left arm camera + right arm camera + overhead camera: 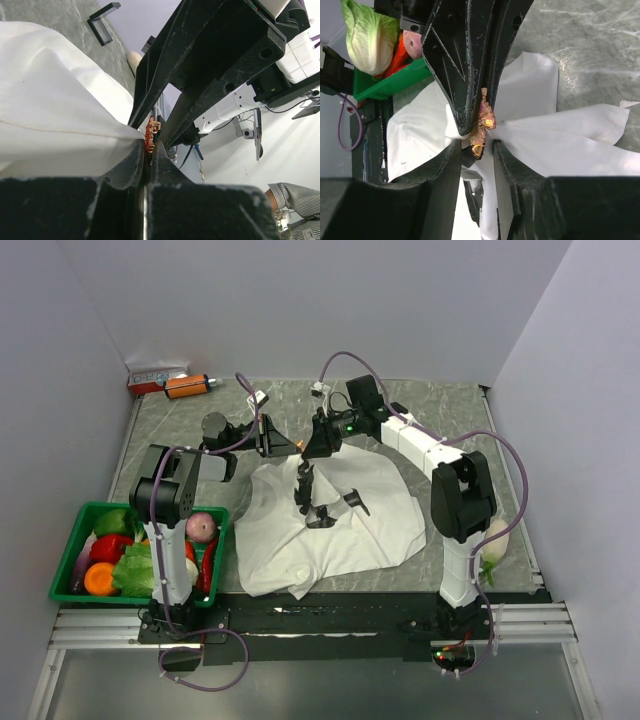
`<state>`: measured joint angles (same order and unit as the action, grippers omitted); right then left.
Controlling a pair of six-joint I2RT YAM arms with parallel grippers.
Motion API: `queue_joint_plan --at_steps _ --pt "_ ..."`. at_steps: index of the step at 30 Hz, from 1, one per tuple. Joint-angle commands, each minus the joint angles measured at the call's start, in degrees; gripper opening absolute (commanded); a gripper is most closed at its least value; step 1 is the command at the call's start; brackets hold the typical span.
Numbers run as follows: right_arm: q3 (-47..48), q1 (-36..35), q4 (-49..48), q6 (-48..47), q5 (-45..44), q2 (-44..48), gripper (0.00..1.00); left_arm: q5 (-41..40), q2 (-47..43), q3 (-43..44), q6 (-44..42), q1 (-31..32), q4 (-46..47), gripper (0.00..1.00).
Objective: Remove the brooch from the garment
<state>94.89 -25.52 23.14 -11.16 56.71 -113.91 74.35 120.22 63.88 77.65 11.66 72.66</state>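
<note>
The garment [340, 525], a white T-shirt with black print, lies spread on the table, one fold pulled up at its far edge. There the tiny orange-red brooch [302, 444] hangs between both grippers. My left gripper [150, 147] is shut on the brooch [150, 134] together with a pinch of the garment [55, 110]. In the right wrist view the brooch [481, 127] dangles from the left fingers [462, 70]. My right gripper [476, 145] straddles its lower end, open, with a gap on each side. From above, the left gripper [290, 445] and the right gripper [312, 448] meet tip to tip.
A green basket [70, 530] of vegetables stands at the near left, next to the left arm's base. An orange bottle [188, 386] and a small box [155, 378] lie at the far left corner. A pale vegetable [493, 540] rests by the right edge.
</note>
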Motion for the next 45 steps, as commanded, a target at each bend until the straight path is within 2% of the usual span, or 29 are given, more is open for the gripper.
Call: queue_joint_plan --at_steps 1,9,12,16,17,18,21,24,27,32,35,38,42,45 --pt "3.7 -0.3 -2.7 0.7 2.6 0.1 0.38 0.9 -0.1 2.0 0.8 0.2 4.1 0.01" --pt "4.2 -0.1 -4.2 2.3 3.1 -0.3 0.32 1.2 1.2 2.8 2.8 0.3 6.0 0.01" --pt "4.7 -0.1 -4.4 2.5 3.6 -0.8 0.24 1.2 1.8 3.2 4.3 0.4 7.7 0.01" --pt "5.0 0.0 -4.3 1.4 5.1 -0.9 0.05 1.2 1.9 3.4 3.9 0.4 6.9 0.01" --pt "4.9 -0.1 -4.2 1.1 5.1 -0.8 0.03 1.2 1.9 3.3 3.6 0.4 6.1 0.04" --pt "5.0 -0.1 -3.9 0.5 4.8 -0.7 0.01 1.2 1.7 3.4 3.3 0.4 5.6 0.18" --pt "4.8 -0.1 -2.3 -2.0 2.4 0.2 0.0 1.2 0.5 2.9 2.7 -0.1 4.9 0.4" --pt "4.3 -0.1 -1.9 -4.3 -1.8 1.8 0.0 1.9 -1.7 2.2 2.3 -1.8 4.2 0.47" --pt "2.8 -0.1 -2.7 -7.6 -5.2 4.1 0.0 2.1 -4.0 0.1 -1.1 -3.6 0.2 0.49" --pt "2.9 -1.4 -0.1 -15.3 -9.5 6.3 0.0 1.9 -4.8 -2.4 -3.7 -5.1 -1.4 0.49" --pt "2.8 -2.4 1.5 -19.4 -11.5 7.6 0.0 1.1 -5.2 -3.7 -9.2 -5.2 -7.3 0.51" --pt "2.1 -4.4 3.8 -25.1 -15.8 9.1 0.0 -0.5 -4.8 -3.9 -14.6 -4.9 -11.2 0.6" --pt "-1.5 -8.4 1.9 -32.0 -27.6 12.1 0.0 -0.5 -3.1 -1.7 -15.5 -3.2 -10.5 0.6" --pt "-6.4 -10.8 -4.8 -36.2 -38.9 14.4 0.0 -0.6 -1.4 -1.0 -11.1 -3.0 -5.4 0.57"
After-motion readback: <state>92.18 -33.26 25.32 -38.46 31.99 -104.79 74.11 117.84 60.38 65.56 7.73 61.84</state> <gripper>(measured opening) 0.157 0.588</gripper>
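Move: At the fingertips of both hands sits the brooch, on a raised fold of the garment: the left hand's shut fingers already grip at it, its middle about 1 cm to the right of them, level. From the right hand it lies about 1 cm to the left, between half-open fingers. The black arm print is some 8 cm back of the right hand, in line with it, and 6 lower; the black bent print about 14 back, 3 right and 11 lower. Closing on the brooch, the right fingers pinch it while the left hand holds still; then the left fingers open and that hand backs off about 4 cm to the left, before sinking some 2 cm and easing slightly back right. The right hand keeps its grip, goes about 2 cm forward, then rises as much, rolling some 35 degrees about its finger line (top leaning back towards the base) and dipping its tips further. ##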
